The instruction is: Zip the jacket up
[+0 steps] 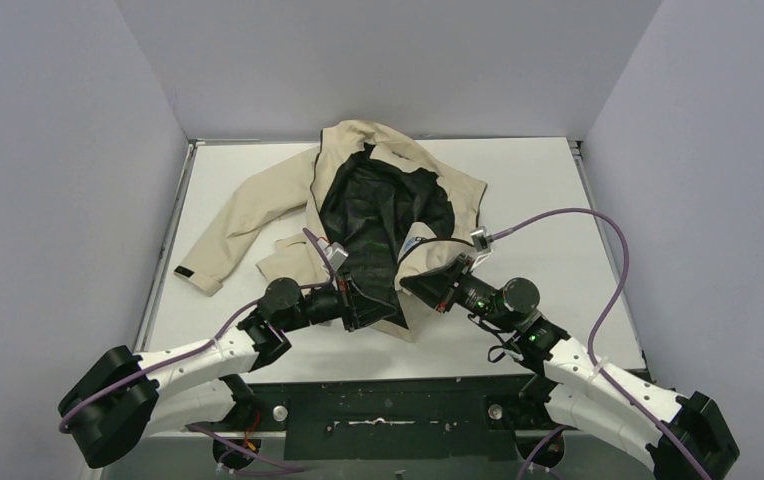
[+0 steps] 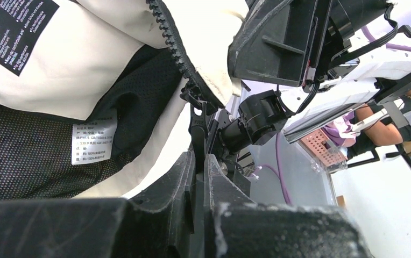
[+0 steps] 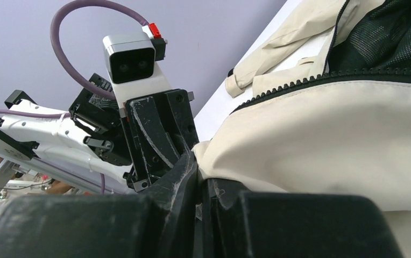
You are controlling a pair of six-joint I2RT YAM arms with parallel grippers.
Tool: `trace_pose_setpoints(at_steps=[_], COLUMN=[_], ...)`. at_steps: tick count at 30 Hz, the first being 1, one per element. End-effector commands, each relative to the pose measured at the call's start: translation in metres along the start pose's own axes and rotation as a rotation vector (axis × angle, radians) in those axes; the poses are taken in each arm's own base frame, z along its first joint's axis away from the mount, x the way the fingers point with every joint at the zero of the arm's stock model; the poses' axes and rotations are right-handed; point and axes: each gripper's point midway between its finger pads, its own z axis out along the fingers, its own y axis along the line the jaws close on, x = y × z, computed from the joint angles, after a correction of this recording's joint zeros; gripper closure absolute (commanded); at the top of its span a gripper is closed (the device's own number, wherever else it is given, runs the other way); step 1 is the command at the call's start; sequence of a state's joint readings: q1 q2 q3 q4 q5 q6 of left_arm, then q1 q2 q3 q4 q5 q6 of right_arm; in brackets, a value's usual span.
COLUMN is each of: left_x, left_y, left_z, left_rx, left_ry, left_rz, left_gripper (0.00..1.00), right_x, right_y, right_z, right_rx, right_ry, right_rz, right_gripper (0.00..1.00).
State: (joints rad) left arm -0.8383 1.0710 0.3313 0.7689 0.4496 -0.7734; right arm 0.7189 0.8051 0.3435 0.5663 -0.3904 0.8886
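Observation:
The beige jacket lies open on the white table, its black lining facing up. At its lower front, my left gripper and right gripper meet close together. In the left wrist view the left gripper is shut on the dark zipper pull, which hangs from the slider at the bottom of the zipper teeth. The right gripper is shut on the beige fabric of the jacket's lower edge, just below a line of zipper teeth.
One sleeve stretches toward the table's left edge. White table surface shows to the right of the jacket. A purple cable arcs above the right arm. Grey walls close in three sides. White care labels hang inside the lining.

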Motion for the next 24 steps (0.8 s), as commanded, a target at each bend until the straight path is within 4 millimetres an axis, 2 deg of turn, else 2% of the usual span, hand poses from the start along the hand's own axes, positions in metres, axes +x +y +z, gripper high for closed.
trace_pose_setpoints(at_steps=[1, 7, 12, 13, 17, 22, 24], left_x=[-0.001, 0.003, 0.004, 0.003, -0.003, -0.014, -0.019], left_y=[-0.018, -0.021, -0.020, -0.018, -0.013, -0.008, -0.012], left_z=[0.002, 0.002, 0.001, 0.001, -0.002, -0.010, -0.013], left_rx=[0.077, 0.085, 0.074, 0.064, 0.011, -0.068, -0.072], left_ry=[0.006, 0.021, 0.023, 0.021, 0.000, -0.026, -0.036], left_rz=[0.051, 0.054, 0.052, 0.052, 0.062, 0.086, 0.102], left_gripper=[1.00, 1.00, 1.00, 0.97, 0.74, 0.61, 0.58], right_x=[-0.057, -0.065, -0.061, -0.058, -0.042, -0.018, -0.008], right_y=[0.031, 0.026, 0.025, 0.024, 0.019, 0.008, 0.007], right_z=[0.001, -0.001, -0.001, -0.002, -0.005, -0.014, -0.019], right_rx=[-0.059, -0.015, -0.016, -0.015, -0.013, 0.011, 0.009], right_ry=[-0.204, -0.235, -0.211, -0.202, -0.136, -0.040, 0.011], right_rz=[-0.088, -0.112, -0.122, -0.120, -0.123, -0.136, -0.159], right_gripper=[1.00, 1.00, 1.00, 1.00, 1.00, 1.00, 1.00])
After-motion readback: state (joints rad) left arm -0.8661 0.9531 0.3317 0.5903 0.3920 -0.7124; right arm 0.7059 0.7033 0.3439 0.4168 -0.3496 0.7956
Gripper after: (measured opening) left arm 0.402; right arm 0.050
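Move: The left fingertips are shut on the black zipper pull; its slider, on the lower end of the right front edge, sits about 3 cm to their right, 1 cm ahead and 2 cm above. The beige corner held by the right fingers is about 4 cm right, 3 cm ahead and 4 cm up from the left hand; the middle of the black lining lies roughly 20 cm ahead, straight on, and 15 cm below. From the right hand, the slider is some 2 cm back, 1 cm left and 2 cm lower. The left fingers keep their pinch on the zipper pull, almost still, then open nearly halfway and let go as the hand eases about 1 cm to its left, away from the slider, and a little back. The right hand, still pinching the beige corner, draws it about 1.5 cm to the right and slightly down, its wrist turning about 5 degrees. ##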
